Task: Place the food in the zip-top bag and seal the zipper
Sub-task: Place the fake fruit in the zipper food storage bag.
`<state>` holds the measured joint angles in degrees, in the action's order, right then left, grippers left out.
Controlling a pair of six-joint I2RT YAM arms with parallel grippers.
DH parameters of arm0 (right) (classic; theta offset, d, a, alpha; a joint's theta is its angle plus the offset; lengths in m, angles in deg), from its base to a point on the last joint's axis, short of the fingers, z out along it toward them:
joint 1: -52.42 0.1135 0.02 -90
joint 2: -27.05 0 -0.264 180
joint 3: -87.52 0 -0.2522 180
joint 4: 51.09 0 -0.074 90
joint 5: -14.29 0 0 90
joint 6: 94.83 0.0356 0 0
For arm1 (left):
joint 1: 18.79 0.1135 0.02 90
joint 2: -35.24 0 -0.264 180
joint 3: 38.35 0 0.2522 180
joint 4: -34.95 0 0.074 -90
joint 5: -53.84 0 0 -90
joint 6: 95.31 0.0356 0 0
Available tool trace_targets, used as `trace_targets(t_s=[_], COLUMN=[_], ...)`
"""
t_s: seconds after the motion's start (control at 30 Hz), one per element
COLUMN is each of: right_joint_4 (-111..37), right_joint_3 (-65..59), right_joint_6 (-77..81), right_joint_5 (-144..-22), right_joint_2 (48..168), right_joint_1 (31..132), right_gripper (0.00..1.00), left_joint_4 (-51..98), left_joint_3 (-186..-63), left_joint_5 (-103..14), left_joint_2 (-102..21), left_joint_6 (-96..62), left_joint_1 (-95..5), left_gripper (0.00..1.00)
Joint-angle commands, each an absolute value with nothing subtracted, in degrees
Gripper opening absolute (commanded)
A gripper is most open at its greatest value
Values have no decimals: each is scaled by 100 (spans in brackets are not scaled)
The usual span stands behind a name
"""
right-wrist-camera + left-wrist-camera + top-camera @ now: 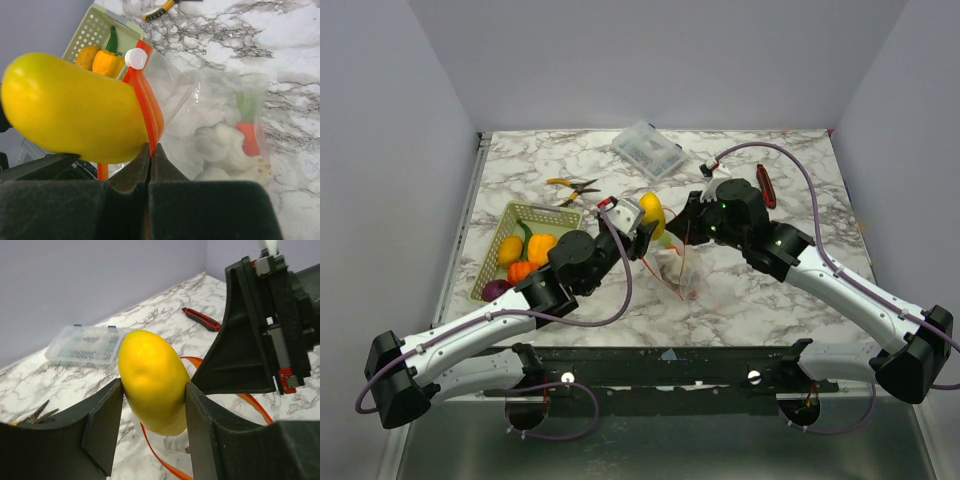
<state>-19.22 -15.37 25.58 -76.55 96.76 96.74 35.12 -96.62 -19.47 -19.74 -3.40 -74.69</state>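
My left gripper (645, 222) is shut on the yellow lemon (152, 380), one finger on each side, holding it in the air at the mouth of the zip-top bag (682, 272). My right gripper (151, 147) is shut on the red-orange zipper (150, 107) and holds that edge up; the lemon (70, 105) touches the strip. The white slider (135, 58) sits at the strip's far end. Inside the clear bag (215, 100) lie white garlic (220, 145) and an orange carrot (248, 137). More food (525, 255) stays in the basket.
The pale green mesh basket (510, 215) stands at the left. Yellow-handled pliers (572, 187) lie behind it. A clear lidded box (648, 149) sits at the back, and a dark-red utility knife (765, 186) lies at the back right.
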Motion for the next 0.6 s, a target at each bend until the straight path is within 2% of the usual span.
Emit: trace_targets(t_s=[0.0, 0.07, 0.17, 0.4, 0.57], right_joint_4=[-2002, -2010, -2035, -2084, -2109], right_joint_3=[-1455, -1464, -1499, -1526, -1550], right_joint_6=[2589, 2589, 2592, 2585, 2586], right_joint_5=[-7768, -7773, -7788, -7817, -7831], right_joint_2=[9555, 9575, 9564, 9585, 9602], right_joint_1=[9704, 9702, 9707, 9707, 9707], right_gripper=[0, 0, 0, 0, 0], left_joint_4=[3519, 3512, 3300, 2135, 1417], left_joint_3=[-9792, -9761, -9795, -10177, -10323], left_joint_5=[-1527, -1469, -1531, -1525, -1628], left_joint_2=[-2175, -2160, -2086, -1925, -1605], left_joint_6=[-825, -929, -997, -1359, -1641], left_joint_1=[-7494, -7495, -7495, -7483, -7460], left_gripper=[37, 59, 74, 88, 95])
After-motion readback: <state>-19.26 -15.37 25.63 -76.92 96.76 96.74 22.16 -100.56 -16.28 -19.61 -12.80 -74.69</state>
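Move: The left hand holds the yellow fruit just above the open mouth of the bag, whose middle lies about 3 cm to its right, 1 cm back and 8 cm down. The right gripper, pinching the rim, is some 6 cm right and 1 cm ahead, 6 cm lower. The white garlic inside the bag sits roughly 7 cm right, 2 cm back and 17 cm below. From the right hand the mouth's middle is about 3 cm left, 2 cm back and 2 cm down. Dipping about 2 cm towards the bag's mouth with a slight nudge forward, the left hand spreads its half-open fingers nearly wide and lets go of the yellow fruit over the opening, while its fingertips tip down some 10 degrees; at the end it eases about 1 cm left and back. The right hand stays put and keeps its pinch on the rim, holding the bag open. ##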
